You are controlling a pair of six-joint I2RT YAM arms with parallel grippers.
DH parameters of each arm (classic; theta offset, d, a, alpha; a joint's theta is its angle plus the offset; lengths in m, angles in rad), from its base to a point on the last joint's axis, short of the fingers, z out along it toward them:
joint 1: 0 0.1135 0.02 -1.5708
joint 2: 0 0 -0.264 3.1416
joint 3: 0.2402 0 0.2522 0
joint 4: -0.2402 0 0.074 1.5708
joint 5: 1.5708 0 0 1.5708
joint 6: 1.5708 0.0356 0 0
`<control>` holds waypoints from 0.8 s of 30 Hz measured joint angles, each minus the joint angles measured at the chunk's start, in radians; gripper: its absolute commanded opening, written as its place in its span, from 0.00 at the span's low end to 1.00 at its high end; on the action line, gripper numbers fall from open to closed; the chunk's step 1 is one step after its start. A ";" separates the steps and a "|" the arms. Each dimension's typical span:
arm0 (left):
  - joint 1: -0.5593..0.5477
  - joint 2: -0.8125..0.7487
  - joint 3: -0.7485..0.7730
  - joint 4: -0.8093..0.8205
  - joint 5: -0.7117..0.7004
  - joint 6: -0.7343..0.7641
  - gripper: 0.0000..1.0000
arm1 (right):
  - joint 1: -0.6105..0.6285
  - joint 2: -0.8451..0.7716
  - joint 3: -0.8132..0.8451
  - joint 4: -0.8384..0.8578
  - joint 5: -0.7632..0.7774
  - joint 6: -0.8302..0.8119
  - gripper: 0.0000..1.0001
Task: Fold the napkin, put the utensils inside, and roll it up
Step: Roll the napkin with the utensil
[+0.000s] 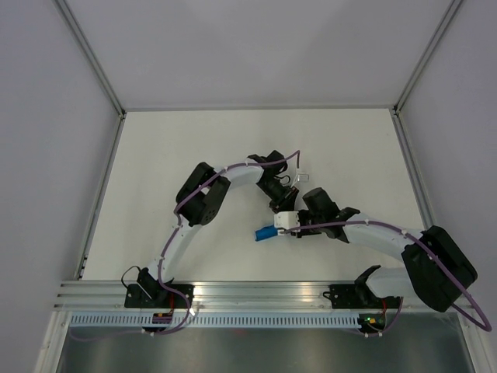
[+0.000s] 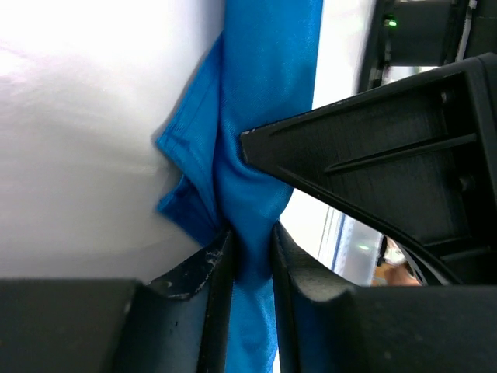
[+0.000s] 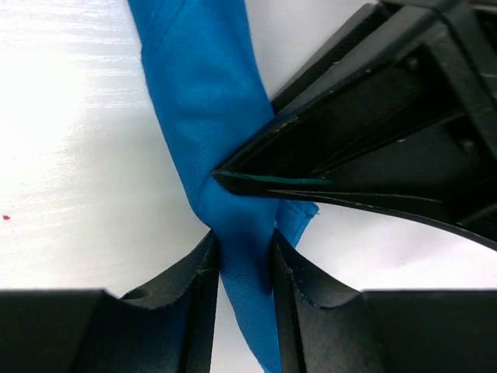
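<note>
The napkin (image 1: pixel 266 232) is a narrow bright-blue roll on the white table, mostly covered by both arms in the top view. My left gripper (image 2: pixel 250 249) is shut on the napkin (image 2: pixel 264 116), the cloth pinched between its fingers. My right gripper (image 3: pixel 242 256) is shut on the napkin (image 3: pixel 206 101) too, close beside the left one. Each wrist view shows the other gripper's black finger pressing the cloth from the right. From above, the left gripper (image 1: pixel 283 203) and right gripper (image 1: pixel 289 223) meet over the roll. The utensils are hidden.
The white table (image 1: pixel 194 155) is bounded by grey walls and a metal frame post (image 1: pixel 116 116) at the back left. An aluminium rail (image 1: pixel 256 291) carries both arm bases along the near edge.
</note>
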 measured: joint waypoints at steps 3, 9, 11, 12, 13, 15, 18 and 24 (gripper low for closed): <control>0.011 -0.031 0.000 -0.003 -0.068 -0.001 0.33 | 0.000 0.049 0.057 -0.055 -0.003 0.013 0.32; 0.076 -0.103 0.000 0.040 -0.230 -0.051 0.31 | -0.006 0.152 0.175 -0.162 -0.004 0.064 0.31; 0.114 -0.137 0.000 0.066 -0.284 -0.088 0.31 | -0.011 0.186 0.212 -0.191 -0.006 0.089 0.31; 0.135 -0.156 0.000 0.079 -0.314 -0.114 0.31 | -0.018 0.206 0.235 -0.208 -0.009 0.103 0.31; 0.153 -0.173 0.000 0.089 -0.339 -0.134 0.31 | -0.023 0.227 0.258 -0.223 -0.013 0.118 0.30; 0.194 -0.220 -0.003 0.117 -0.402 -0.184 0.31 | -0.039 0.270 0.306 -0.256 -0.028 0.148 0.30; 0.247 -0.313 -0.049 0.168 -0.490 -0.252 0.31 | -0.074 0.342 0.385 -0.297 -0.061 0.204 0.30; 0.261 -0.505 -0.214 0.268 -0.615 -0.362 0.32 | -0.147 0.488 0.561 -0.374 -0.120 0.355 0.30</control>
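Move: The rolled napkin lies between both hands' fingers at table height. Its middle is about 2 cm to the right of the left hand and about 2 cm to the left of the right hand, practically level with each. Its free left end lies some 10 cm to the left hand's left and about 2 cm back. The loose corner flap sits roughly 2 cm ahead of the right hand and 1 cm to its left. Forward, then also left and up, the left hand sweeps off the roll, its fingers already slackened, ending some 17 cm farther out and 12 cm higher as the wrist swings counter-clockwise. Meanwhile the right hand keeps its pinch on the roll, squeezing harder, and drags it forward about 5 cm, low over the table, turning clockwise and bringing its fingers to point nearly straight down. ##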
